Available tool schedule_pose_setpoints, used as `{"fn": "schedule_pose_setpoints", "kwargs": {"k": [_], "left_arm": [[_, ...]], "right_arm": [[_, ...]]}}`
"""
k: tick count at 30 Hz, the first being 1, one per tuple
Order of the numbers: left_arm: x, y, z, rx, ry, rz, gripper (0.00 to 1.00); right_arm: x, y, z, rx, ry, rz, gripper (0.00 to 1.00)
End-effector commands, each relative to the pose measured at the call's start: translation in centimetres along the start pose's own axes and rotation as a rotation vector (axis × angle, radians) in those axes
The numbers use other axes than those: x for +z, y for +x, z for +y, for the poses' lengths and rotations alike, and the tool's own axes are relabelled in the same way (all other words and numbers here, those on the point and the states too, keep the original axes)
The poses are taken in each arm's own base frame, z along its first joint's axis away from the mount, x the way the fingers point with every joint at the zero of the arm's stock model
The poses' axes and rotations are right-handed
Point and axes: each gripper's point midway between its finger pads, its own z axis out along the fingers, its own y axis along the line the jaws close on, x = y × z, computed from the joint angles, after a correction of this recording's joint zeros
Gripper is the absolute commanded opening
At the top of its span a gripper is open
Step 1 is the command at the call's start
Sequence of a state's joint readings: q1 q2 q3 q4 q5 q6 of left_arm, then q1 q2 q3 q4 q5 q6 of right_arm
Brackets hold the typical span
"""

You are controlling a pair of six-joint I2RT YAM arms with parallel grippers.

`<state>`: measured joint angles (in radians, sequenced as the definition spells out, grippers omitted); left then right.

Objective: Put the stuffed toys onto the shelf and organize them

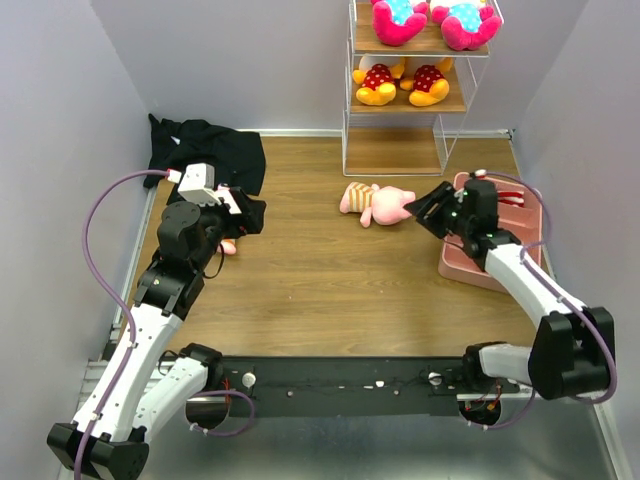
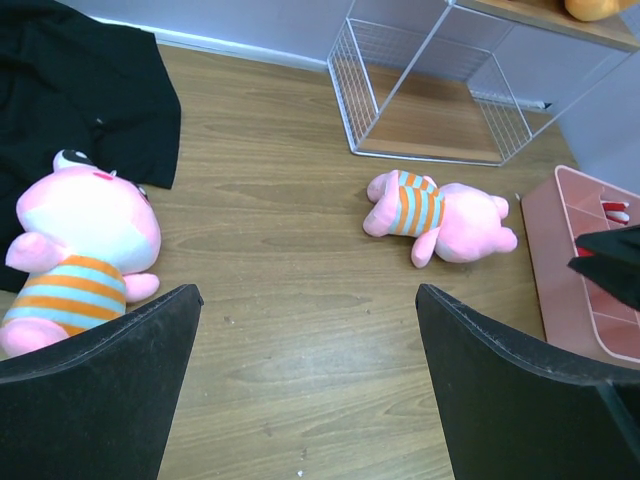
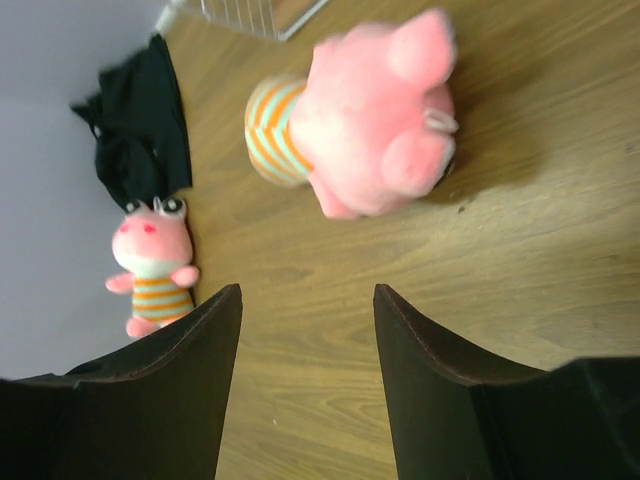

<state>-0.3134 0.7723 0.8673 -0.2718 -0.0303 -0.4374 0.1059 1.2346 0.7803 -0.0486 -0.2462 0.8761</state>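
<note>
The white wire shelf [image 1: 400, 140] stands at the back. Two white-and-magenta toys [image 1: 400, 22] lie on its top board, two yellow toys in red dotted outfits [image 1: 378, 82] on the middle board. A pale pink striped toy [image 1: 378, 203] lies on the floor in front of it, also in the left wrist view [image 2: 440, 212] and right wrist view [image 3: 360, 120]. My right gripper [image 1: 428, 210] is open just right of it. The second pink striped toy [image 2: 80, 250] sits by the black cloth, also in the right wrist view [image 3: 152, 262]. My left gripper [image 1: 240, 205] is open high above it.
A black cloth [image 1: 215, 155] lies at the back left, partly under my left gripper. A pink plastic compartment tray [image 1: 490, 245] sits at the right, under my right arm. The shelf's bottom board [image 2: 440, 120] is bare. Grey walls close in on both sides.
</note>
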Motion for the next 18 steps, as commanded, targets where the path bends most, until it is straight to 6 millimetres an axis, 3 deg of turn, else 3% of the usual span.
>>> {"fn": "schedule_pose_setpoints", "kwargs": {"k": [1, 6, 9, 11, 12, 14, 15, 17, 18], "left_arm": [[0.1, 0.2, 0.1, 0.014, 0.009, -0.003, 0.99], [0.4, 0.5, 0.9, 0.002, -0.037, 0.009, 0.99], [0.8, 0.9, 4.7, -0.044, -0.258, -0.002, 0.99], [0.8, 0.4, 7.0, -0.024, -0.396, -0.011, 0.99], [1.3, 1.9, 8.1, 0.01, -0.458, 0.063, 0.99], [1.7, 2.0, 8.7, 0.085, -0.489, 0.115, 0.99], [2.4, 3.3, 9.2, 0.125, -0.502, 0.181, 0.99], [2.8, 3.3, 9.9, 0.17, -0.527, 0.221, 0.97], [3.4, 4.4, 10.5, 0.179, -0.539, 0.274, 0.97]], "right_arm": [[2.3, 2.0, -0.1, -0.119, 0.054, 0.009, 0.62], [4.2, 5.5, 2.7, -0.208, 0.041, 0.076, 0.62], [4.6, 8.1, 4.9, -0.223, -0.024, 0.129, 0.61], [4.5, 9.0, 5.6, -0.242, -0.039, 0.142, 0.61], [4.5, 9.4, 5.9, -0.258, -0.046, 0.146, 0.61], [4.4, 9.3, 5.9, -0.267, -0.041, 0.134, 0.62], [4.4, 9.2, 5.9, -0.268, -0.038, 0.128, 0.62], [4.2, 9.6, 5.4, -0.274, -0.035, 0.141, 0.62], [4.1, 9.5, 6.0, -0.275, -0.066, 0.131, 0.62]]}}
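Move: The pink striped toy in mid-table lies about 9 cm ahead of the right hand and 9 cm to its left, some 12 cm below; the pink bin stands 18 cm to that hand's right, 1 cm farther out, and the shelf's bottom board 25 cm ahead, 6 cm left. The left toy, also pink striped, lies some 9 cm ahead of the left hand, 9 cm left and 26 cm below, with the black cloth 13 cm beyond it and 6 cm farther left. The right hand sweeps left about 12 cm and sinks some 4 cm, mostly early on, closing in on the near side of the mid-table toy and easing to a stop with its fingers still part open while it turns some 15 degrees counter-clockwise. The left hand, still at first, then drops about 6 cm while reaching forward and left towards the left toy, tipping down and swinging counter-clockwise with its fingers kept wide open, touching nothing yet. ##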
